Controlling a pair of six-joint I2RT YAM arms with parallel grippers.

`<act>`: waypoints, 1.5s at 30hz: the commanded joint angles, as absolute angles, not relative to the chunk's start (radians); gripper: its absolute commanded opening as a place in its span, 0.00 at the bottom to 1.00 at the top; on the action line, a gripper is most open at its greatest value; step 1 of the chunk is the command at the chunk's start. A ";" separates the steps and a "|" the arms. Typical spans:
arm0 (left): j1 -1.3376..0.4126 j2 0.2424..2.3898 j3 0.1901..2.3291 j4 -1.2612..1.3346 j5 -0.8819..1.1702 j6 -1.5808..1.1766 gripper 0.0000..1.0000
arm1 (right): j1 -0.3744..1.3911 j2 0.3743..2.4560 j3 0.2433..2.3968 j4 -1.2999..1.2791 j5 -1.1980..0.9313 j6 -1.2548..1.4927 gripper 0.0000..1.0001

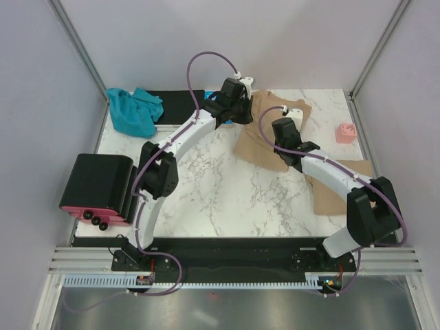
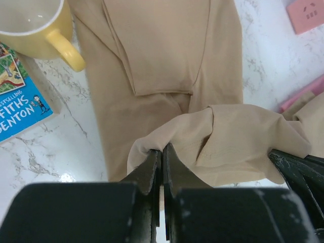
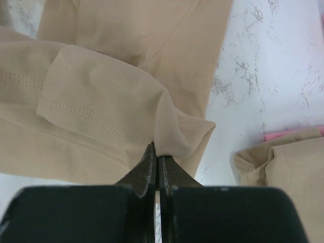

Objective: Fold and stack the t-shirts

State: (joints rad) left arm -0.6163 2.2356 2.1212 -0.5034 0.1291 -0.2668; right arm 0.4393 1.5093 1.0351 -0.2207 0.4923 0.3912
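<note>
A tan-beige t-shirt point(image 1: 256, 146) lies spread on the marble table at centre right, partly folded. My left gripper point(image 1: 242, 113) is shut on a raised fold of its edge point(image 2: 167, 132). My right gripper point(image 1: 284, 135) is shut on another lifted corner of the same shirt point(image 3: 174, 132). Both pinched corners are held up off the cloth below. A second tan t-shirt point(image 1: 328, 199) lies folded at the right, partly under my right arm, and shows in the right wrist view point(image 3: 286, 177). A teal-blue garment point(image 1: 135, 111) lies crumpled at the back left.
A yellow mug point(image 2: 38, 25) and a colourful book point(image 2: 20, 104) sit just left of the held shirt. A pink block point(image 1: 346, 133) stands at the back right. A black board point(image 1: 177, 103) lies at the back, and a black and pink box point(image 1: 98, 187) at the left edge.
</note>
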 commanded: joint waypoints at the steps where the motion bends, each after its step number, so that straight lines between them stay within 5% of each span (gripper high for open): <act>1: -0.611 2.301 2.190 -0.520 0.126 -0.210 0.02 | 0.428 1.571 1.078 -0.173 0.568 0.393 0.00; 25: -0.603 2.468 2.301 -0.522 0.141 -0.244 0.07 | 0.373 1.782 1.141 -0.106 0.569 0.413 0.01; 31: -0.595 2.490 2.322 -0.528 0.144 -0.247 0.18 | 0.362 1.815 1.189 -0.109 0.568 0.407 0.07; 35: -0.588 2.505 2.341 -0.531 0.161 -0.247 0.40 | 0.357 1.824 1.203 -0.115 0.566 0.405 0.21; 42: -0.580 2.508 2.362 -0.526 0.178 -0.242 0.47 | 0.338 1.836 1.213 -0.110 0.578 0.431 0.34; 45: -0.572 2.494 2.367 -0.523 0.176 -0.244 0.58 | 0.321 1.850 1.236 -0.110 0.581 0.442 0.39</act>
State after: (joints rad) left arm -0.5816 2.5107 2.3039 -0.5419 0.1604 -0.2565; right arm 0.3424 1.8282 1.1778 -0.1341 0.5587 0.4191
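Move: I still pinch the t-shirt's raised edge by its two corners. The middle of its flat half lies about 8 cm ahead of my left hand, 9 to its right and 11 below; from my right hand it is some 10 ahead, 2 left and 7 below. From the left hand, the mug stands about 12 ahead and 5 left, the book 10 ahead and 12 left. The folded stack lies roughly 17 back and 16 right of my right hand. I lower both pinched corners onto the t-shirt's flat part. My left hand sinks about 10 cm with a small lift midway, edging forward; my right goes down about 6 cm and forward nearly as far, drifting right and turning slightly clockwise. Once low, both sets of fingers open to about half or less and let the cloth go. ##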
